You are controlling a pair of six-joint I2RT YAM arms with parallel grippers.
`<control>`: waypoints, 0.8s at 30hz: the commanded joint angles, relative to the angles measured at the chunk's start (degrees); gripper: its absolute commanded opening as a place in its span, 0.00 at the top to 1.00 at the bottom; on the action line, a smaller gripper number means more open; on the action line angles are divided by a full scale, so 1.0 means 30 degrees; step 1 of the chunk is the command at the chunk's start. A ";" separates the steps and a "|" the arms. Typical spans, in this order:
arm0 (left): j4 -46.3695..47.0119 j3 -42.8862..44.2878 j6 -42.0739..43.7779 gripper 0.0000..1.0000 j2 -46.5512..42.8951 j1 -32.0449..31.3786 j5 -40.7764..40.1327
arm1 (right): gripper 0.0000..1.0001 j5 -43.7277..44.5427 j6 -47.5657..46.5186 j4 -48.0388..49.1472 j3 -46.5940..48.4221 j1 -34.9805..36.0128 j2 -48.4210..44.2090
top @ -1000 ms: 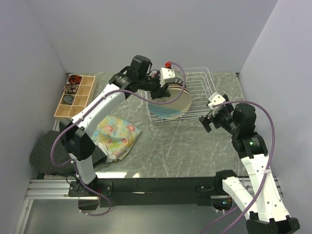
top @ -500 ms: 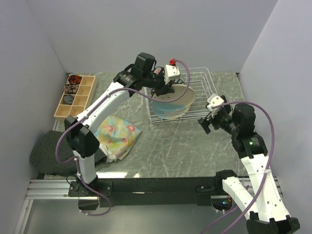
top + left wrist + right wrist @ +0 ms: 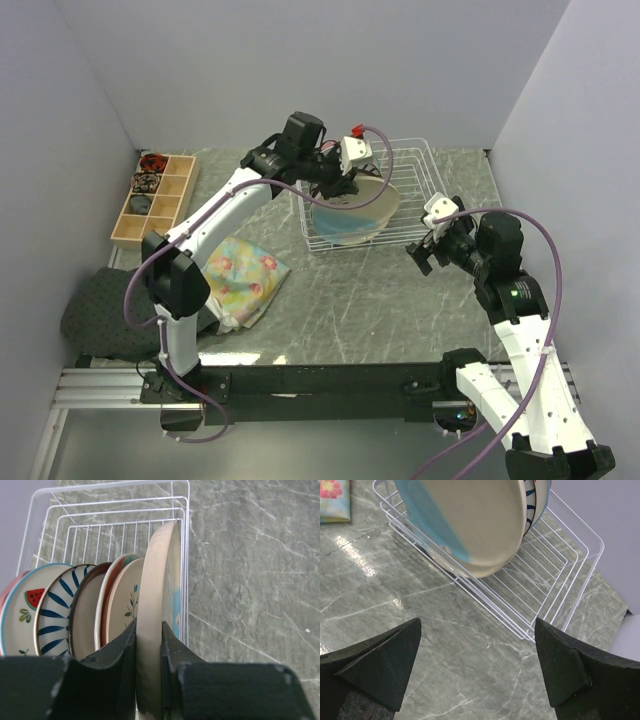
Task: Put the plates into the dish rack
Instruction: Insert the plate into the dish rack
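Observation:
The white wire dish rack [image 3: 410,185] stands at the back of the table. Several plates lean on edge in its left part: a watermelon-print one [image 3: 24,611], a navy-striped one [image 3: 54,616], a taupe one [image 3: 86,617] and a leaf-print one [image 3: 128,606]. My left gripper [image 3: 149,650] is shut on the rim of a large cream-and-blue plate [image 3: 159,575], held on edge at the near end of that row, over the rack [image 3: 105,515]. The same plate [image 3: 470,525] fills the top of the right wrist view. My right gripper [image 3: 477,655] hangs open over bare table by the rack's near side [image 3: 555,585].
A wooden compartmented box [image 3: 155,198] sits at the back left. A floral cloth [image 3: 240,275] lies left of centre, with a dark grey pad [image 3: 95,310] at the left edge. Walls close in the back and both sides. The rack's right half holds only tines.
My left arm has carried the cream-and-blue plate right and farther over the rack, standing it more upright against the row. The right arm has hardly moved.

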 commanded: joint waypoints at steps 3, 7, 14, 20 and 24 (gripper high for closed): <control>0.2169 0.0409 0.0280 0.99 -0.0206 -0.0047 0.0460 | 0.00 -0.0203 -0.0152 0.0345 -0.0183 -0.0144 0.0085; 0.2608 -0.0177 0.0076 0.99 0.0115 -0.0047 0.0285 | 0.00 -0.0262 -0.0181 0.0345 -0.0212 -0.0173 0.0115; 0.3282 -0.1466 -0.0188 0.99 0.0556 -0.0076 -0.0038 | 0.00 -0.0321 -0.0240 0.0345 -0.0241 -0.0290 0.0173; 0.4161 -0.2521 -0.0832 0.98 0.0556 -0.0048 0.0021 | 0.00 -0.0321 -0.0298 0.0374 -0.0300 -0.0319 0.0290; 0.4747 -0.3078 -0.1068 0.98 0.0498 -0.0164 -0.0184 | 0.00 -0.0350 -0.0298 0.0374 -0.0300 -0.0348 0.0320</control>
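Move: The left hand holds the cream-and-blue plate by its upper rim above the rack's near end. The free slot's seated-plate middle lies roughly 17 cm below, 1 cm ahead and 2 cm to the right. The matching twig plate stands 3 cm beyond that slot and the red-teal plate about 6 cm beyond; the near rail's middle is some 4 cm back, 7 cm right and 20 cm below the hand. From the right hand the slot is about 12 cm ahead, 14 cm left. Still pinching the plate's rim, the left hand lowers it nearly straight down, about 7 cm, into the rack between the near rail and the twig plate, easing only about 1 cm forward. The wrist tilts slightly, some 5 degrees, and the fingers keep their grip without opening. ##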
